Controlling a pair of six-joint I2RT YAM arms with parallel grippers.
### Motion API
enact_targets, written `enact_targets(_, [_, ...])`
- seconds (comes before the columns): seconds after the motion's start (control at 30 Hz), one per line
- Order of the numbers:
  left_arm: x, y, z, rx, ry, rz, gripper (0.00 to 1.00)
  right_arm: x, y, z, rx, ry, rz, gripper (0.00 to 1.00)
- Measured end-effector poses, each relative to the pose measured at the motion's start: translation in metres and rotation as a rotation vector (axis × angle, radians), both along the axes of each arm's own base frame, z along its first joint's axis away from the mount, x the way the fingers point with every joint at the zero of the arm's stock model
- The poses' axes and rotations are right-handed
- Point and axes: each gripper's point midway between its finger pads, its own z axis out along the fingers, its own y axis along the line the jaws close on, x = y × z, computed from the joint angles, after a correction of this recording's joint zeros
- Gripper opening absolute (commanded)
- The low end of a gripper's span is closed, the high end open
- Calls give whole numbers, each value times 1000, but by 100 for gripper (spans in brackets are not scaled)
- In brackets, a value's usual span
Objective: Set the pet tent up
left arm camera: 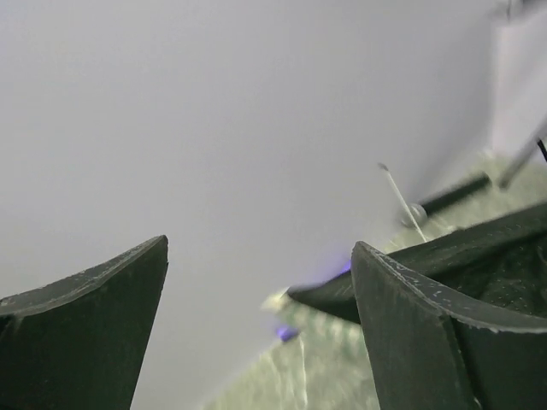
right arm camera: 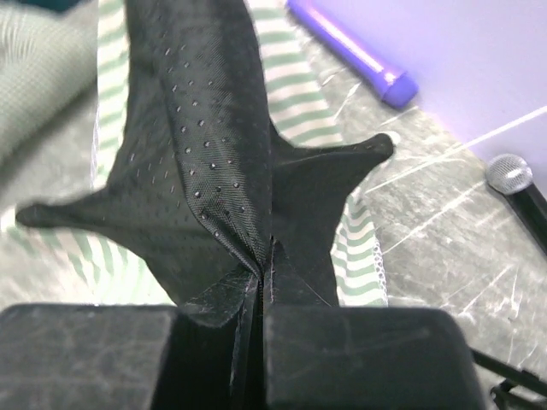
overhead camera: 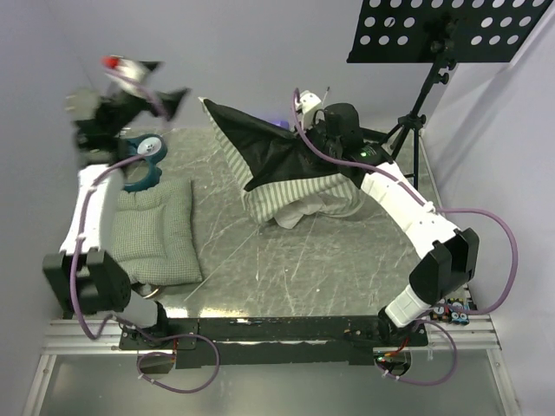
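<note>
The pet tent [overhead camera: 277, 169] lies half collapsed at the back middle of the table, its black lining pulled up into a peak over green-and-white striped fabric. My right gripper [overhead camera: 305, 143] is shut on the tent's black lining [right arm camera: 214, 162]; in the right wrist view the jaws meet on a fold of it [right arm camera: 265, 275], with striped fabric [right arm camera: 359, 248] beside it. My left gripper [overhead camera: 160, 82] is raised at the back left, blurred, open and holding nothing. In the left wrist view its fingers [left arm camera: 94, 325] frame the wall and a black corner of the tent [left arm camera: 325, 295].
A green-checked quilted cushion [overhead camera: 156, 230] lies at the left front, with a teal object [overhead camera: 143, 165] behind it. A purple tube [right arm camera: 352, 49] and a microphone-like head [right arm camera: 508, 173] lie behind the tent. A black music stand [overhead camera: 442, 30] rises at the back right.
</note>
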Motion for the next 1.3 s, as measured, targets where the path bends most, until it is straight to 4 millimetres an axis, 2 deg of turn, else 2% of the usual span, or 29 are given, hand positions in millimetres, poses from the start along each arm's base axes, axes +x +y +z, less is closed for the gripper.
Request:
enact_targets(0.03, [-7, 26, 11, -64, 37, 48, 91, 0, -1, 4, 17, -2, -21, 0])
enact_targets(0.1, [-29, 59, 30, -158, 76, 103, 91, 1, -6, 13, 48, -17, -70, 0])
enact_targets(0.17, [-55, 67, 42, -212, 99, 108, 90, 1, -11, 24, 86, -39, -118, 0])
enact_targets(0.3, [-120, 43, 60, -218, 118, -1, 90, -5, -11, 46, 186, -83, -153, 0])
enact_targets(0.4, [-154, 25, 62, -197, 138, -86, 89, -14, -8, 59, 233, -120, -163, 0])
enact_targets(0.5, [-176, 12, 60, -166, 168, -158, 88, -31, 6, 76, 277, -160, -129, 0])
enact_targets(0.63, [-183, 6, 48, -152, 237, -203, 88, -62, 20, 86, 310, -185, -83, 0])
enact_targets(0.77, [-182, 5, 41, -162, 285, -219, 88, -90, 27, 84, 327, -184, -97, 0])
enact_targets(1.07, [-178, 4, 43, -217, 349, -244, 88, -85, 5, 83, 347, -206, -365, 0])
enact_targets(1.2, [-172, 5, 45, -252, 378, -255, 87, -91, 6, 88, 355, -245, -395, 0])
enact_targets(1.3, [-165, 6, 45, -279, 402, -257, 85, -84, -5, 98, 367, -309, -471, 0])
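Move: The left hand is already open and clear of the tent; the tent's free corner hangs about 8 cm to its right, some 6 cm ahead and 10 cm below. Roughly 45 cm beneath that hand lie the cushion, 10 cm back and 10 cm left, and the teal scissors, 11 cm ahead and 15 cm left. From the right hand, which grips the tent, that corner is about 26 cm left, 8 cm ahead and 6 cm higher; the black microphone lies 26 cm ahead, 8 cm right, 29 cm below. The left hand, fingers staying wide open, pulls back some 18 cm towards its base, away from the tent's free corner, rising a little and swinging briefly left and back again, then all but stops while its wrist tips down. Meanwhile the right hand keeps its pinch on the black cloth and lifts it about 9 cm, first straight up, then up and back towards its base by a similar amount, rolling left side up and later turning clockwise and tipping up a little. ##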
